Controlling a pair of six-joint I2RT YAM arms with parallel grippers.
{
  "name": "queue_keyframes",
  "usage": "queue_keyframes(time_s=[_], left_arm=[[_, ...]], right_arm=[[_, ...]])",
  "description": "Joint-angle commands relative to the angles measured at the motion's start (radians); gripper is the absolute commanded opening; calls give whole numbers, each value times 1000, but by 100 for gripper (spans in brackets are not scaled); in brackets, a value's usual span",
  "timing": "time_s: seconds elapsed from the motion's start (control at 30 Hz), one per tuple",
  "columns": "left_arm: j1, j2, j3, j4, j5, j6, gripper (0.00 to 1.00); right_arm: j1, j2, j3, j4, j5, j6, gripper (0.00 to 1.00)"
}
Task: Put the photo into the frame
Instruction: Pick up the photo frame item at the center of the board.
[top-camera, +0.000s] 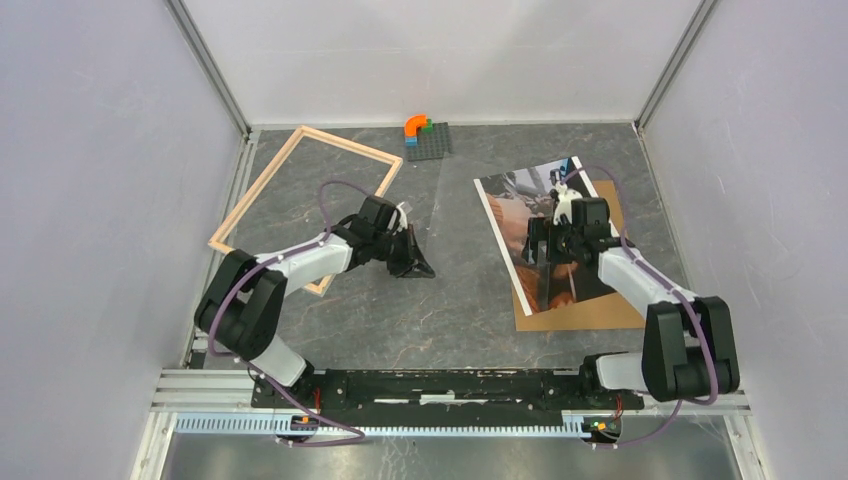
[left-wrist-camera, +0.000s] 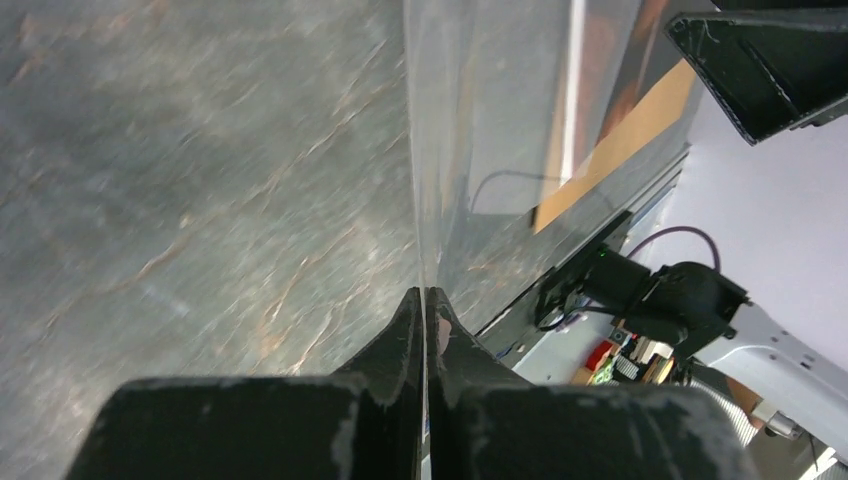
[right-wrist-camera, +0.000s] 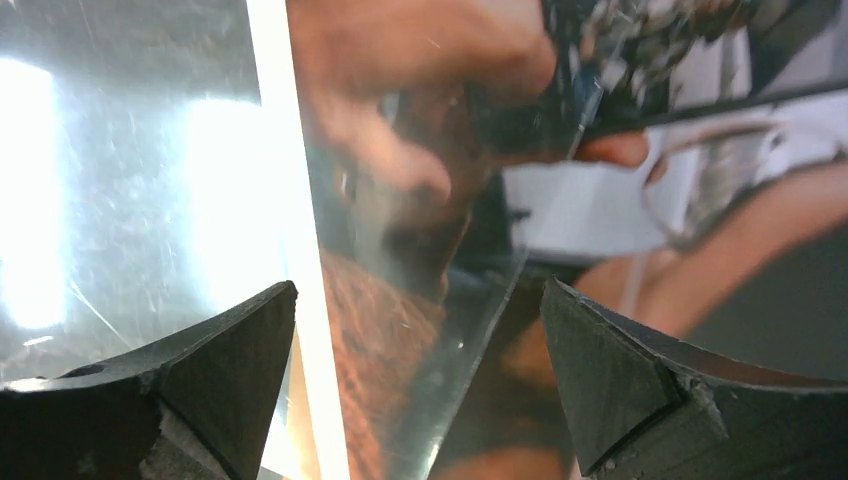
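The photo (top-camera: 508, 215) lies face up at the right of the table, on a brown backing board (top-camera: 590, 310); its orange-brown tones fill the right wrist view (right-wrist-camera: 430, 120). My right gripper (top-camera: 555, 245) hovers just over the photo, open (right-wrist-camera: 418, 290), with nothing between its fingers. The pale wood frame (top-camera: 300, 135) lies flat at the back left, with nothing in it. My left gripper (top-camera: 418, 268) is near the table's middle, to the right of the frame. It is shut (left-wrist-camera: 425, 295) on the edge of a thin clear sheet (left-wrist-camera: 480, 120), which reaches towards the photo.
A grey stud plate with orange, green and blue bricks (top-camera: 425, 135) stands at the back centre. White walls close in the table on three sides. A metal rail (top-camera: 450, 385) with the arm bases runs along the near edge.
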Motion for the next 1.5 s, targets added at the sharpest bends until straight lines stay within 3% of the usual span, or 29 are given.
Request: queue_keyframes(time_s=[0.0,0.3,0.5,0.63,0.83,0.9,1.03,1.23,1.33,1.47], left_arm=[[29,-96,-83,-5,-7,86,2],[58,-158,-142,35,7,68,2],[148,-132,-140,52,88,39,2],[182,-118,-135,21,85,65,2],[181,-127,-137,60,151,28,2],[181,-142,-118,12,134,45,2],[183,-170,-97,-35,122,54,2],[182,-193,-89,-57,119,42,2],[183,-199,-86,-64,124,39,2],[181,-211,-85,-73,130,34,2]], right_arm=[[-4,-95,-96,57,-54,-15,98],[-5,-175,-249,126,-179,65,98],[-3,-291,-298,114,-214,186,98],[12,-320,-315,88,-253,173,98],[135,-322,-296,94,-265,96,98],[256,-344,-268,90,-148,41,98],[578,-347,-178,68,278,-67,98],[1000,-189,-71,117,799,-216,98],[1116,-65,-21,155,980,-284,98],[1195,55,3,260,1103,-356,98]])
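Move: The clear sheet is already pinched near its near-left corner by the left hand. The wooden frame's middle lies some 26 cm left and 14 cm ahead of that hand. From the wide-open right hand, the middle of the sheet's near edge is roughly 9 cm back, 7 cm left and 5 cm below. The photo's middle is about 5 cm right and 2 cm ahead of that hand, the brown board's about 10 cm right and 2 cm back. The clear sheet is drawn some 5 cm further left, towards the wooden frame, by the left hand, which keeps its pinch and ends slightly higher. The open right hand leaves its place over the photo, first back and a little down, then rising as it sweeps left, some 19 cm left and 12 cm back in all. It rolls strongly and ends beside the sheet's near edge, fingers still wide. ##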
